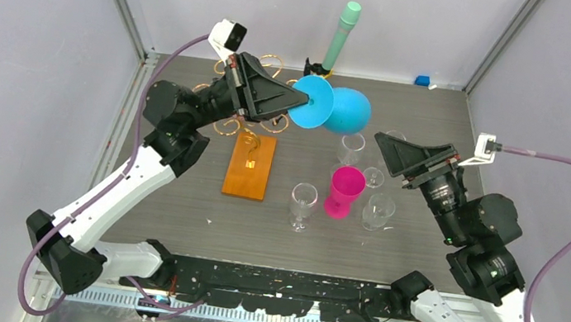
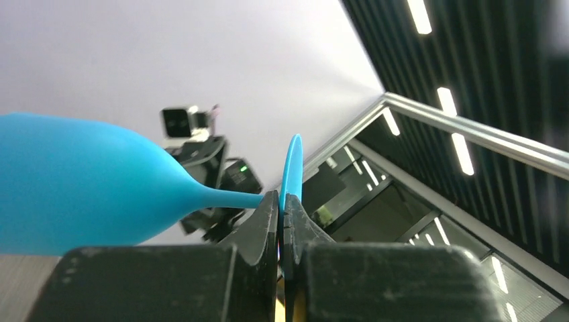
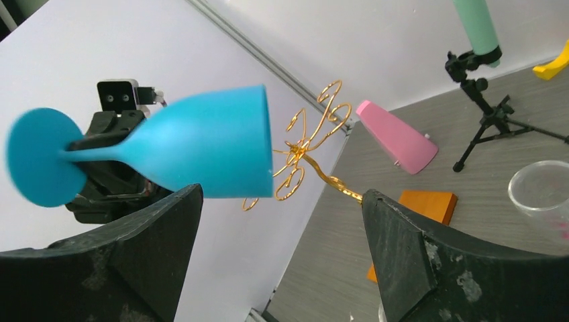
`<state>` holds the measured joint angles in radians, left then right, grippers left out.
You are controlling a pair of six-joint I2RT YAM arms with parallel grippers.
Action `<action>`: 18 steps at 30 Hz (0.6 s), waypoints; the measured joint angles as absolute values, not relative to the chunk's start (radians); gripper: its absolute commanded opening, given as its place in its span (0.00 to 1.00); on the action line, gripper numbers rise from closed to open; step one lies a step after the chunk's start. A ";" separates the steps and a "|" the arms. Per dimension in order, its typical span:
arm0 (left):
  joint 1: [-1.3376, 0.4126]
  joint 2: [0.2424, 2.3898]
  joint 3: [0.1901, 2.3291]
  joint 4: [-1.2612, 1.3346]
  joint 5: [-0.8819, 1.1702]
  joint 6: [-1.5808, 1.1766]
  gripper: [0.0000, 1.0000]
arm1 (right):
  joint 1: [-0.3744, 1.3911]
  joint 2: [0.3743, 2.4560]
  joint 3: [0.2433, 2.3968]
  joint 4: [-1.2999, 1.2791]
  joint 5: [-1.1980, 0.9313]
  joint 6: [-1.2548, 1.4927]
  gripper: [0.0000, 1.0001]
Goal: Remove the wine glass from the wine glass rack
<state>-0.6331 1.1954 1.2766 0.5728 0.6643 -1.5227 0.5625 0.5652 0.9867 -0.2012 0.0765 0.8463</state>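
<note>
A blue wine glass (image 1: 349, 111) lies on its side in the air, right of the rack's gold scroll arms (image 1: 227, 126). My left gripper (image 1: 296, 101) is shut on the edge of its round foot (image 2: 293, 164), the stem and bowl (image 2: 80, 194) pointing away to the right. The wine glass rack stands on its orange-brown wooden base (image 1: 250, 166). In the right wrist view the glass (image 3: 201, 144) hangs just in front of the gold wire (image 3: 310, 142). My right gripper (image 1: 386, 146) is open, just right of the bowl, with nothing between its fingers (image 3: 282, 196).
A pink cup (image 1: 343, 190) and several clear glasses (image 1: 303, 202) stand mid-table near my right gripper. A black tripod with a mint-green cylinder (image 1: 340, 35) stands at the back. A small blue block (image 1: 422, 81) lies in the far right corner.
</note>
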 measured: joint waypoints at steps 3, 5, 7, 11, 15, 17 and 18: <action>-0.634 1.193 1.244 0.683 0.621 -1.612 0.00 | 0.562 0.570 0.941 -0.153 0.028 0.876 0.94; -0.637 1.195 1.217 0.735 0.596 -1.666 0.00 | 0.562 0.579 0.920 -0.104 -0.019 0.894 0.94; -0.642 1.196 1.200 0.766 0.578 -1.705 0.00 | 0.562 0.587 0.902 -0.031 -0.072 0.911 0.94; -0.658 1.205 1.190 0.824 0.553 -1.779 0.00 | 0.562 0.591 0.866 0.135 -0.161 0.941 0.94; -0.673 1.222 1.190 0.909 0.536 -1.850 0.00 | 0.562 0.609 0.849 0.292 -0.234 0.968 0.92; -0.678 1.234 1.190 0.941 0.529 -1.878 0.00 | 0.562 0.632 0.848 0.368 -0.273 0.984 0.88; -0.680 1.239 1.190 0.953 0.525 -1.888 0.00 | 0.562 0.645 0.847 0.402 -0.290 0.994 0.86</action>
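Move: The blue wine glass is already pinched at its foot's edge by the left fingers, slanting down to the right. Its middle lies roughly 6 cm right of the left hand, 3 cm ahead and 5 below; from the open right hand, some 9 cm left, 6 above and 1 ahead. Far below the right hand, by about 36 cm, the pink glass stands some 7 cm ahead and 1 left, a clear glass about 4 ahead and 7 right. Up and leftward, drawing back some 4 cm after a slight first dip, the wide-open right hand sweeps about 5 cm each way towards the blue bowl, turning some 20 degrees counter-clockwise and tipping its fingers upward. The left hand rises about 3 cm, keeps its pinch on the foot and rolls its right side up, bringing the bowl round to the right hand. ##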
